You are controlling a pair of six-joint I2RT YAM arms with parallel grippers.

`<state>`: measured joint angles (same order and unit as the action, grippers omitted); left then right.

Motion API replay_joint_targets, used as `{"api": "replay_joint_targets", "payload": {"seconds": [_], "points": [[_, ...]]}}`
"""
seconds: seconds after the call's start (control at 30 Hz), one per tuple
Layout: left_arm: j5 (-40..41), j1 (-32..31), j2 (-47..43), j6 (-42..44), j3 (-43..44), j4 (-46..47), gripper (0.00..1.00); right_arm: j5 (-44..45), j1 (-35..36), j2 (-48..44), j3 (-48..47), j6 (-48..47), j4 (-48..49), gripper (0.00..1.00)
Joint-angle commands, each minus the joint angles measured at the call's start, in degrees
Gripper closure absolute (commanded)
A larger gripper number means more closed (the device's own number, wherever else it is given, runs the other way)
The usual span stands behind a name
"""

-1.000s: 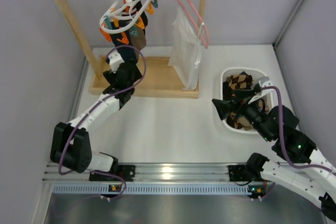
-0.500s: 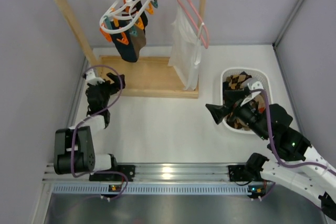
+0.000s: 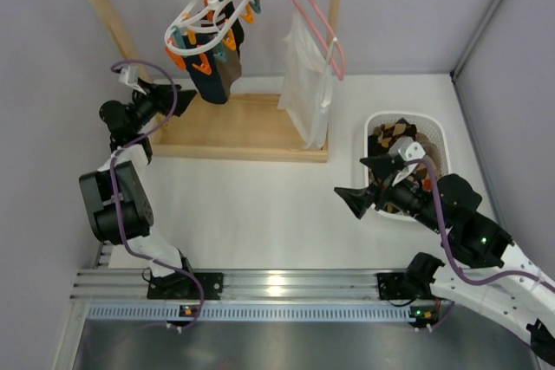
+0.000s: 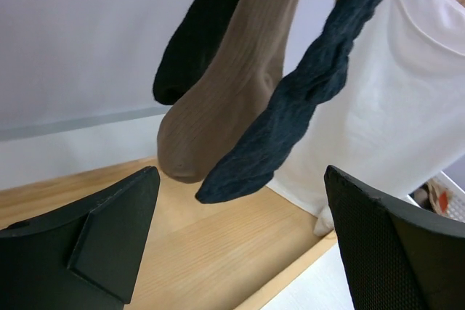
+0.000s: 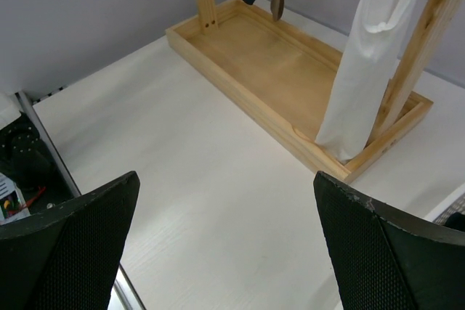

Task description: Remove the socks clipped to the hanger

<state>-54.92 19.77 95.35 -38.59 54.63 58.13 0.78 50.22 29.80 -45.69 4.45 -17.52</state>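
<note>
The white ring hanger (image 3: 201, 16) with orange and teal clips hangs from the wooden rail. Three socks dangle from it: a black one (image 4: 195, 41), a grey-brown one (image 4: 234, 85) and a dark teal one (image 4: 290, 121). From above they show as one bunch of socks (image 3: 217, 77). My left gripper (image 3: 182, 95) (image 4: 240, 183) is open, just left of the socks' toes and apart from them. Over the table left of the basket, my right gripper (image 3: 357, 183) (image 5: 227, 179) is open and empty.
A white basket (image 3: 408, 115) at the right holds several socks. A white garment (image 3: 305, 84) (image 4: 392, 107) hangs on a pink wire hanger (image 3: 323, 28) right of the socks. The wooden rack's base tray (image 3: 251, 127) (image 5: 276, 56) lies under them, with its posts (image 3: 117, 36) at either end.
My left arm has swung back and left from the rack base, and its gripper now points at the socks from the left. The right gripper has drifted left, away from the basket.
</note>
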Motion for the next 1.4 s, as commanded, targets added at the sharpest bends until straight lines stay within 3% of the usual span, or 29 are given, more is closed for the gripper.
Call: {"api": "replay_joint_targets", "payload": {"seconds": [0.0,0.33,0.73,0.8,0.87,0.9,0.93,0.97,1.07,1.23,1.37], "points": [[-11.1,0.2,2.1,-3.2,4.8,4.7,0.02,-3.7,0.4,0.3,0.2,-0.9,1.4,0.01],[-8.6,-0.5,4.4,-0.2,9.9,4.7,0.01,-6.2,0.4,2.1,0.0,-1.0,1.8,0.00],[-6.9,-6.5,12.1,0.6,15.5,4.7,0.03,-5.7,0.4,1.9,0.8,-1.0,2.1,0.01],[-5.3,-6.5,11.3,1.5,14.3,4.7,0.15,-5.7,0.4,2.6,0.7,-1.0,2.2,0.01],[-3.2,-6.5,10.3,3.1,12.3,4.6,0.47,-5.5,0.4,3.6,0.7,-1.1,2.3,0.01],[-2.2,-6.5,9.2,3.5,11.7,4.7,0.69,-5.6,0.4,3.9,0.7,-1.1,2.3,0.00],[0.4,-6.6,8.6,4.0,10.3,4.6,0.85,-5.7,0.5,4.2,0.7,-1.1,2.4,0.01],[1.2,-6.5,8.1,4.4,9.7,4.6,0.91,-5.7,0.4,4.6,0.7,-1.1,2.5,0.01],[3.8,-6.6,6.3,4.0,8.2,4.7,1.00,-5.8,0.5,5.0,0.5,-1.1,2.4,0.00],[12.0,-7.9,1.9,0.9,1.7,4.7,1.00,-5.7,0.5,4.1,0.9,-0.9,3.0,0.01],[24.8,-11.9,-9.8,4.8,-6.6,-0.4,1.00,-4.7,0.4,2.1,1.2,0.6,5.1,0.00]]}}
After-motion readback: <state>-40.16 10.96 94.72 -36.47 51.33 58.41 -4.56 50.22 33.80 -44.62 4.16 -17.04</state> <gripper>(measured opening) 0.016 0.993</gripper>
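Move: The navy sock's lower end hangs some 4 cm ahead of the open left hand, 6 cm to its right and about 1 cm above. Behind that sock, the grey-brown sock's toe is roughly 8 cm ahead, 9 cm right and 3 cm up; the white cloth hangs about 27 cm right and 6 cm ahead. From the right hand, the navy sock's lower end lies around 27 cm ahead, 32 cm left and slightly lower. The left fingers pinch shut on the lower end of the navy sock after the hand reaches about 5 cm right and 4 cm forward, rising a little before sinking. With the grip kept, the hand then draws back some 2 cm and slightly left, its wrist swinging roughly 20 degrees counter-clockwise. The open right hand drifts down and left about 2 cm. ##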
